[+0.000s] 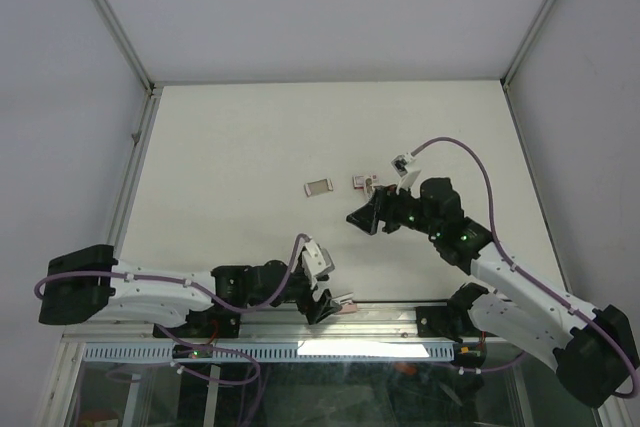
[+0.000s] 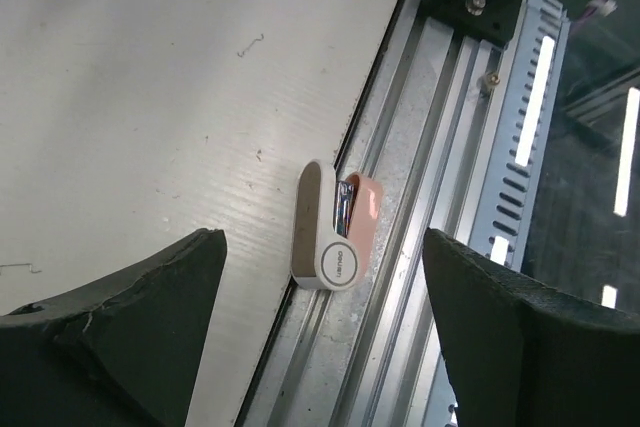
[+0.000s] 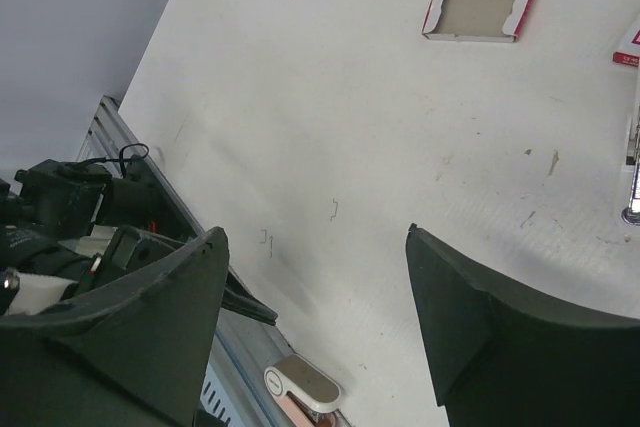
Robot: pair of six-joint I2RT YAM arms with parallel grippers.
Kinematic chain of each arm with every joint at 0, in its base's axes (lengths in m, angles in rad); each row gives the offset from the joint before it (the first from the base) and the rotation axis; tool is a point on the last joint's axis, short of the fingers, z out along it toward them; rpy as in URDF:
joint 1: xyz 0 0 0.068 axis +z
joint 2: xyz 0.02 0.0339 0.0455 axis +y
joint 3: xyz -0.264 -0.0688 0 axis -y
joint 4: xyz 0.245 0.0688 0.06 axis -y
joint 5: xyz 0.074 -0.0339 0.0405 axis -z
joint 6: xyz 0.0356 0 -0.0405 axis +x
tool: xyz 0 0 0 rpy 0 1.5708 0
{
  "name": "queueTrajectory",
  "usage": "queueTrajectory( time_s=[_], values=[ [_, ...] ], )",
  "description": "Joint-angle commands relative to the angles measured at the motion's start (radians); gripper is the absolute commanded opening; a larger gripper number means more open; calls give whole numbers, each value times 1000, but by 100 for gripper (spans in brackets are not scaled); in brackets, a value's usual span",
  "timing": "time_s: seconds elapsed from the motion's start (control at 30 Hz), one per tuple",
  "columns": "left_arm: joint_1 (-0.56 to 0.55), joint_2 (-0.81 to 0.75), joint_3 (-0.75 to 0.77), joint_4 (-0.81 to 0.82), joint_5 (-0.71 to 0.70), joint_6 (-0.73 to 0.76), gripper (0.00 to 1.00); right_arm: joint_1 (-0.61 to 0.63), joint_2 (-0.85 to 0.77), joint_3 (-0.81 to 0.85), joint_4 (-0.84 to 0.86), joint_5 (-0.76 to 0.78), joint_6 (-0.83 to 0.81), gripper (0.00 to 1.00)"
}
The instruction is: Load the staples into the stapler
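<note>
The pink and white stapler (image 2: 335, 227) lies on its side at the table's near edge, partly over the metal rail; it also shows as the stapler (image 1: 346, 304) and the stapler (image 3: 305, 387). My left gripper (image 2: 320, 337) hovers just to the left of it, open, touching nothing. The greyish inner tray (image 3: 480, 10) lies mid-table, the red-and-white sleeve (image 3: 630, 47) to its right. A thin silvery strip, the staples (image 3: 633, 162), shows at the frame edge. My right gripper (image 3: 315, 317) hangs open above bare table, near the sleeve (image 1: 362, 183).
The aluminium rail (image 2: 420, 247) and cable duct (image 2: 520, 137) run along the near edge. Two loose bent staples (image 3: 334, 209) lie on the table. White walls enclose the table (image 1: 250, 137) on three sides.
</note>
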State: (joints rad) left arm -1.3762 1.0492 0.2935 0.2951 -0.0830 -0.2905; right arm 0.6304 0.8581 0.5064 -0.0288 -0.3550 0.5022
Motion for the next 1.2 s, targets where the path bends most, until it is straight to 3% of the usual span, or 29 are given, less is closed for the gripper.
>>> queueTrajectory(
  time_s=[0.0,0.33,0.5,0.83,0.97,1.07,1.17],
  values=[
    [-93,82,22,87,-164,171,83,-18,-31,-4,38,5,-9,75],
    [-214,268,115,88,-254,287,82,-60,-63,-27,58,-38,14,75],
    [-254,371,170,52,-325,328,73,-79,-67,-37,75,-50,27,75],
    [-284,416,192,28,-416,293,28,-110,-71,-43,67,-63,42,75],
    [-254,354,186,52,-405,216,3,-118,-72,-36,62,-73,48,75],
    [-177,297,182,70,-331,143,0,-127,-73,-21,49,-83,45,75],
    [5,230,174,128,-111,19,0,-136,-66,-20,56,-103,47,75]
  ],
)
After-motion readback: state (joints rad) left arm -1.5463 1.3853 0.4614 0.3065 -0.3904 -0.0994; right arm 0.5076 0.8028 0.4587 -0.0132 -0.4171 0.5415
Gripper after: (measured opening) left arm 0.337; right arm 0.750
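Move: Below the open left hand, the pink-and-white stapler lies across the table's near edge, about 4 cm to the right, 1 cm back and 6 cm down. The empty cardboard tray is some 27 cm ahead of that hand and 2 cm left; the open metal-railed white piece is about 27 cm ahead and 11 cm right, both roughly 6 cm lower. From the right hand the stapler is some 15 cm back, 3 cm left and 15 cm down. Sinking about 5.5 cm onto the stapler while easing back and right some 2 cm each, the left hand turns roughly 30 degrees so its fingers point more steeply down. They close from wide open and pinch the stapler's rounded end between them, then the hand lifts it nearly 3 cm, going forward about 2 cm. The right hand, empty and open, drifts 2 cm right. ##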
